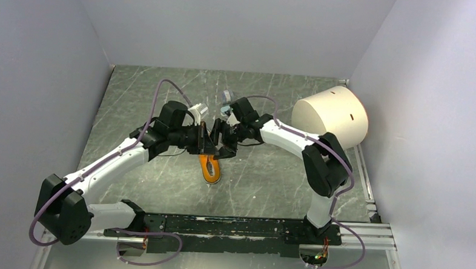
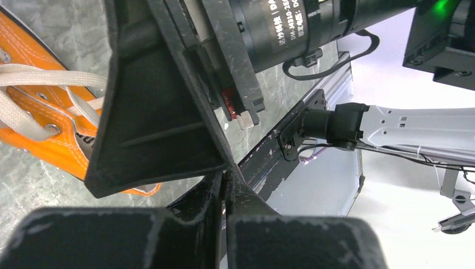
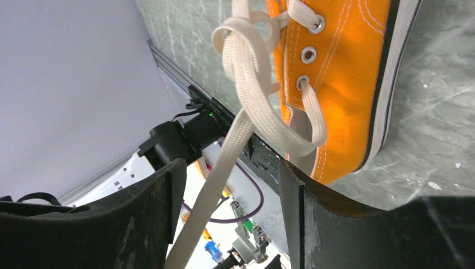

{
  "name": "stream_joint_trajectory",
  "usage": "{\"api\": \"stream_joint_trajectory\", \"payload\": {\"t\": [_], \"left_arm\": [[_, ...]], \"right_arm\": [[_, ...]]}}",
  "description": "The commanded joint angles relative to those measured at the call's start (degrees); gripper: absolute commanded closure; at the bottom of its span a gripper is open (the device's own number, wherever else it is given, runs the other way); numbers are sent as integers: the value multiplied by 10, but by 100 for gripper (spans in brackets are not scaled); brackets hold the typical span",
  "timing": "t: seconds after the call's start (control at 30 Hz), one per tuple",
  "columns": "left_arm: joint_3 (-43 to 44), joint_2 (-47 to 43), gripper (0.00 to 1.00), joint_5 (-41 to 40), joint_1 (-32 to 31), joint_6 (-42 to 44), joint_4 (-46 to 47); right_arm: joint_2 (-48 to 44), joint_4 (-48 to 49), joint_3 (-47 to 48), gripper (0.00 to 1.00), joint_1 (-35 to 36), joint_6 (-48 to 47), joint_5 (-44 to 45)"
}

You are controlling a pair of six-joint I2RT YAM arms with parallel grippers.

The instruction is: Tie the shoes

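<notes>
The orange shoe [image 1: 210, 168] lies on the grey table, just on the near side of both grippers, which meet above its toe end. My left gripper [image 1: 204, 140] is shut; in the left wrist view its jaws [image 2: 224, 185] press together and no lace shows between them. There the shoe [image 2: 39, 131] and its cream laces [image 2: 33, 78] sit at the left. My right gripper [image 3: 232, 190] is open. A straight lace strand [image 3: 224, 162] runs from a loose knot [image 3: 246, 50] down between its fingers [image 3: 162, 202]. The shoe's side [image 3: 341, 73] fills the upper right.
A large cream cylinder [image 1: 331, 117] lies at the back right of the table. White walls close in the left, back and right. The black base rail [image 1: 243, 227] runs along the near edge. The right arm's finger and wrist motor [image 2: 291, 22] crowd the left wrist view.
</notes>
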Motion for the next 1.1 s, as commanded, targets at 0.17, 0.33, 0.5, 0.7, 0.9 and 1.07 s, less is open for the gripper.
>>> {"api": "stream_joint_trajectory", "payload": {"t": [0.17, 0.33, 0.5, 0.7, 0.9, 1.07], "left_arm": [[43, 2, 95, 32, 2, 38, -3], [88, -8, 42, -86, 14, 119, -124], [92, 12, 25, -329, 37, 184, -213], [28, 73, 24, -455, 43, 336, -88], [-53, 117, 25, -450, 47, 493, 76], [-107, 97, 27, -369, 51, 576, 178]], "right_arm": [[-9, 59, -22, 78, 0, 43, -2], [-39, 41, -38, 100, -24, -33, 17], [-30, 5, -18, 100, -28, -124, 2], [5, -29, 14, 100, -32, -174, -33], [47, -80, 77, 100, -37, -226, -45], [82, -106, 116, 100, -45, -249, -70]]}}
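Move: The lace strand held by the left fingers runs between the open right fingers, practically at the right hand point. From the right hand, the shoe's middle is about 4 cm ahead, 5 left and 8 below; the lace loop is roughly 4 left, 1 ahead and 4 below. The loose lace end lies some 12 cm ahead of the left hand, 15 left and 17 below, with the shoe about 6 ahead, 5 left and 14 below that hand. Right fingers shut on the strand; left opens, releases, then swings some 15 cm left, down and forward beside shoe. ##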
